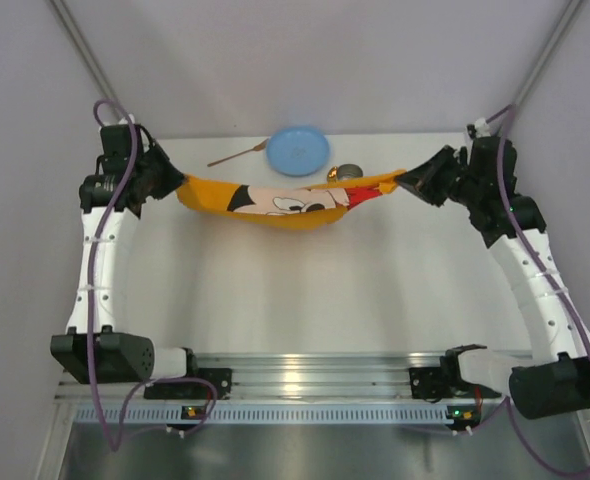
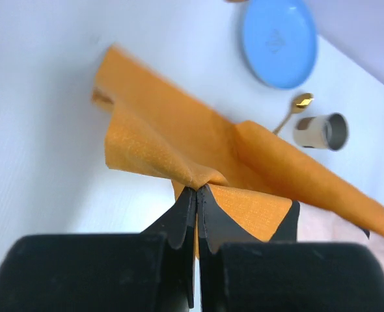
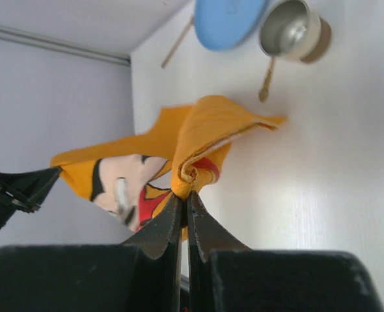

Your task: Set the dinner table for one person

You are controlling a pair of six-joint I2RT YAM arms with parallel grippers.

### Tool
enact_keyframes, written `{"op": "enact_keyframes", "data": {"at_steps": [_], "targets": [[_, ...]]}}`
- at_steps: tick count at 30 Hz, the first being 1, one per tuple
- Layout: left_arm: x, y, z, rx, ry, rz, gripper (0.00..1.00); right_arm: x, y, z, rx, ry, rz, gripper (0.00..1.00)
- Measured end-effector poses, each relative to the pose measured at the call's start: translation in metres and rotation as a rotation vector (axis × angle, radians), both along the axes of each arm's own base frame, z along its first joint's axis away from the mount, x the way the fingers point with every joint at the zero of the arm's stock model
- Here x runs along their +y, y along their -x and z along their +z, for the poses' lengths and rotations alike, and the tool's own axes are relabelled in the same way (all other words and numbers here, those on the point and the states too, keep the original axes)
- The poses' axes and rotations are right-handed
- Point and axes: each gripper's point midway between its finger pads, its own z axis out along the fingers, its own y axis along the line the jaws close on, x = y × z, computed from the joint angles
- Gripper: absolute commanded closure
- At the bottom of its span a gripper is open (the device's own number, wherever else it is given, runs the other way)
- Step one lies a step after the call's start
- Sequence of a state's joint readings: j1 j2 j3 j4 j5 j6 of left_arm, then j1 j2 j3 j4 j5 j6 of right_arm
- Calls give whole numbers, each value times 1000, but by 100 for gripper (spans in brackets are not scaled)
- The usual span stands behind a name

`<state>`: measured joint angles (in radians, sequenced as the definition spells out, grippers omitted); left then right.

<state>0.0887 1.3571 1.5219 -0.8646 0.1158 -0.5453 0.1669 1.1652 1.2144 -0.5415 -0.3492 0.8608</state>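
An orange Mickey Mouse cloth (image 1: pixel 275 202) hangs stretched between both arms above the white dinner table (image 1: pixel 305 290), sagging in the middle. My left gripper (image 1: pixel 178 184) is shut on the cloth's left end; the left wrist view has the cloth (image 2: pixel 179 146) bunched at the left gripper's (image 2: pixel 197 190) closed tips. My right gripper (image 1: pixel 403 180) is shut on the right end, and in the right wrist view the cloth (image 3: pixel 198 136) is rolled up at the right gripper's (image 3: pixel 184 194) closed tips. Behind lie a blue plate (image 1: pixel 297 150), a metal cup (image 1: pixel 347 173) standing upright and a gold spoon (image 1: pixel 237 153).
The plate (image 2: pixel 278 40), cup (image 2: pixel 321 131) and a gold spoon (image 2: pixel 292 110) lie near the table's far edge, by the back wall. Grey walls close in the left and right sides. An aluminium rail (image 1: pixel 305 385) with the arm bases runs along the near edge.
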Motion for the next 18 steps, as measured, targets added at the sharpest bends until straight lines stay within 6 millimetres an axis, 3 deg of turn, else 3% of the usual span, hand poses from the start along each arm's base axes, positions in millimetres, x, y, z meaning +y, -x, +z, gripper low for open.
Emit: {"op": "enact_keyframes", "data": {"at_steps": [4, 6, 9, 12, 14, 16, 18], "targets": [[-32, 4, 50, -141, -36, -65, 100, -10, -4, 76, -149, -7, -60, 100], [-42, 18, 65, -186, -47, -83, 100, -20, 3, 105, -201, 3, -108, 100], [-38, 34, 90, -253, -68, -57, 100, -36, 26, 133, -253, 20, -178, 100], [-33, 39, 120, -323, -77, -35, 100, -46, 49, 140, -271, 31, -214, 100], [-35, 37, 128, -340, -72, -40, 100, -48, 55, 139, -267, 38, -217, 100], [-36, 30, 127, -327, -70, -43, 100, -48, 49, 130, -236, 56, -216, 100], [-38, 14, 116, -290, -69, -42, 100, -49, 31, 111, -176, 88, -215, 100]]}}
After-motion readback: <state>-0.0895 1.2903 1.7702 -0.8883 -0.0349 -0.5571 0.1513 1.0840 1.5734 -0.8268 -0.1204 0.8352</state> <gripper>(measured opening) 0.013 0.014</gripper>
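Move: Both hands hold the orange mat by neighbouring corners above the table. The bare stretch of table it is meant for is centred some 28 cm below the left hand, 7 cm back and 26 cm right; from the right hand, 29 cm down, 4 cm back, 17 cm left. Beyond that stretch, from the right hand, the cup stands about 21 cm ahead and 7 cm left, the spoon 22 ahead and 14 left, the plate 34 ahead and 21 left. Upwards, fast and together, both hands carry the mat about 12 cm higher, drifting some 4 or 5 cm to the right and drawing back a few centimetres. Their fingers tip up, the left's by nearly 20 degrees, and the right hand turns a little clockwise; both keep their shut grip. At the end the rise is spent: the right sinks about 2 cm and both ease forward again. ##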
